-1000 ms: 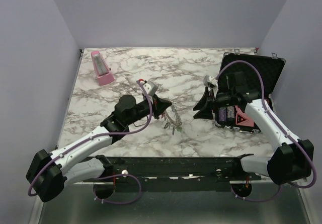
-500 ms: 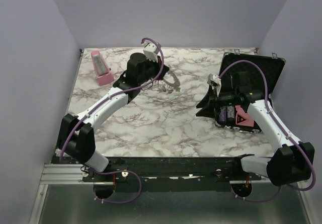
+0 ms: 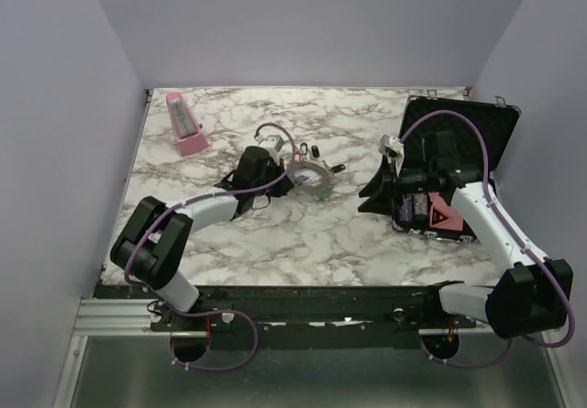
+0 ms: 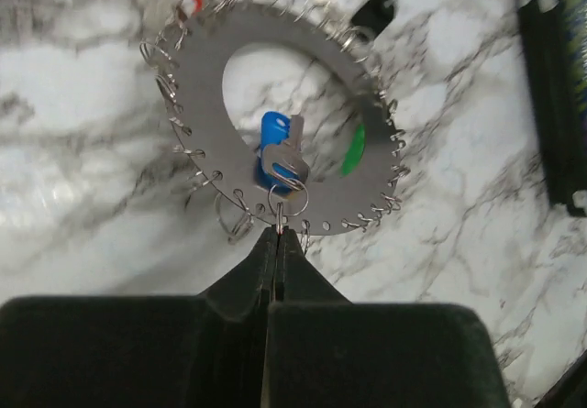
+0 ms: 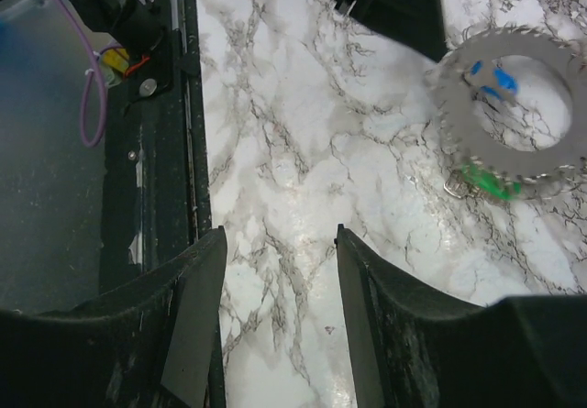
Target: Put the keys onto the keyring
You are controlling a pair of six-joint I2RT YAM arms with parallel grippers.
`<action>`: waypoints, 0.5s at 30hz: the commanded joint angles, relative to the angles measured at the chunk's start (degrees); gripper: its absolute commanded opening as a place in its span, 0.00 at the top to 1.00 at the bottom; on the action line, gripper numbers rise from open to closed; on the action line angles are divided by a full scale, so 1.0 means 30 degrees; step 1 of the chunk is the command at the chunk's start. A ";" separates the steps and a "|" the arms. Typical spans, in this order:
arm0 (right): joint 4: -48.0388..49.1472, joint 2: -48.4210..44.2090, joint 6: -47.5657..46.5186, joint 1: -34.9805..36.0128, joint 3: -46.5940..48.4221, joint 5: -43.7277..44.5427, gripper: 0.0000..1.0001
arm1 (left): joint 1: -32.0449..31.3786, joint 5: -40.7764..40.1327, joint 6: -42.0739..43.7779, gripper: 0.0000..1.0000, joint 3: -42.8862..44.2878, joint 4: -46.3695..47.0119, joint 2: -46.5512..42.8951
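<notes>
The keyring (image 4: 206, 73) is a flat grey toothed ring with small wire loops round its rim. It lies low over the marble left of centre (image 3: 314, 176). A blue key (image 4: 273, 142) hangs inside its hole. A green key (image 4: 352, 148) shows under its right side, and a black key head (image 4: 372, 9) lies at its far edge. My left gripper (image 4: 278, 231) is shut on a small wire loop at the keyring's near rim (image 3: 292, 175). My right gripper (image 5: 278, 234) is open and empty over bare marble (image 3: 365, 197). The keyring (image 5: 495, 156) sits to its left.
A pink wedge-shaped object (image 3: 186, 126) stands at the back left. An open black case (image 3: 459, 142) at the right holds a red triangle (image 3: 443, 215) and stacked chips (image 3: 413, 208). The black front rail (image 5: 151, 105) runs along the table's near edge.
My left arm swung from the table's near centre to the back with the keyring. It has now come down left of centre. The right arm has barely moved.
</notes>
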 commanded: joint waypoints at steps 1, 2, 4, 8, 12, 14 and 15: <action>0.0433 -0.0135 0.0098 -0.0112 -0.0316 0.0170 0.40 | -0.0064 0.0323 -0.2140 0.90 -0.2835 0.1858 -0.1723; 0.0463 -0.0106 0.0098 -0.0112 -0.0374 0.0170 0.40 | -0.0122 0.0381 -0.2199 0.87 -0.3218 0.1800 -0.2161; 0.0463 -0.0048 0.0069 -0.0141 -0.0403 0.0228 0.40 | -0.0151 0.0294 -0.2229 0.80 -0.3805 0.1421 -0.3214; 0.0405 0.0040 -0.0106 -0.0170 -0.0404 0.0287 0.40 | -0.0210 -0.0261 -0.1820 0.60 -0.4538 -0.0187 -0.6054; -0.0004 0.0011 -0.0632 -0.0462 -0.0374 0.0141 0.40 | -0.0210 -0.1375 -0.0651 0.38 -0.5008 -0.2415 -1.0007; -0.0239 -0.0105 -0.0955 -0.0784 -0.0374 -0.0034 0.40 | -0.0181 -0.1844 -0.0239 0.27 -0.5068 -0.3468 -1.2787; -0.0269 -0.0222 -0.1014 -0.0960 -0.0374 -0.0122 0.40 | -0.0123 -0.1932 -0.0034 0.21 -0.5038 -0.3996 -1.3931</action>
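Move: At the left fingertips, the keyring is still held by its near-left edge, its centre about 4 cm ahead, 5 cm right and 3 cm lower. The bare table spot where it is going lies roughly 1 cm back, 3 cm right and 6 cm down. The blue tag is 2 cm ahead and 2 cm right, the green tag level ahead and 8 cm right, both about 3 cm below. From the right hand, that spot is some 11 cm ahead, 14 cm left and 15 cm below. Lowering the keyring to the marble, the left hand draws back about 5 cm and down 4 to 5 cm, drifting left, with its fingers already starting to open. It lets go, then climbs some 11 cm clear with a little more back and left, the fingers spreading to about two-thirds open and tipping up roughly 15 degrees. ##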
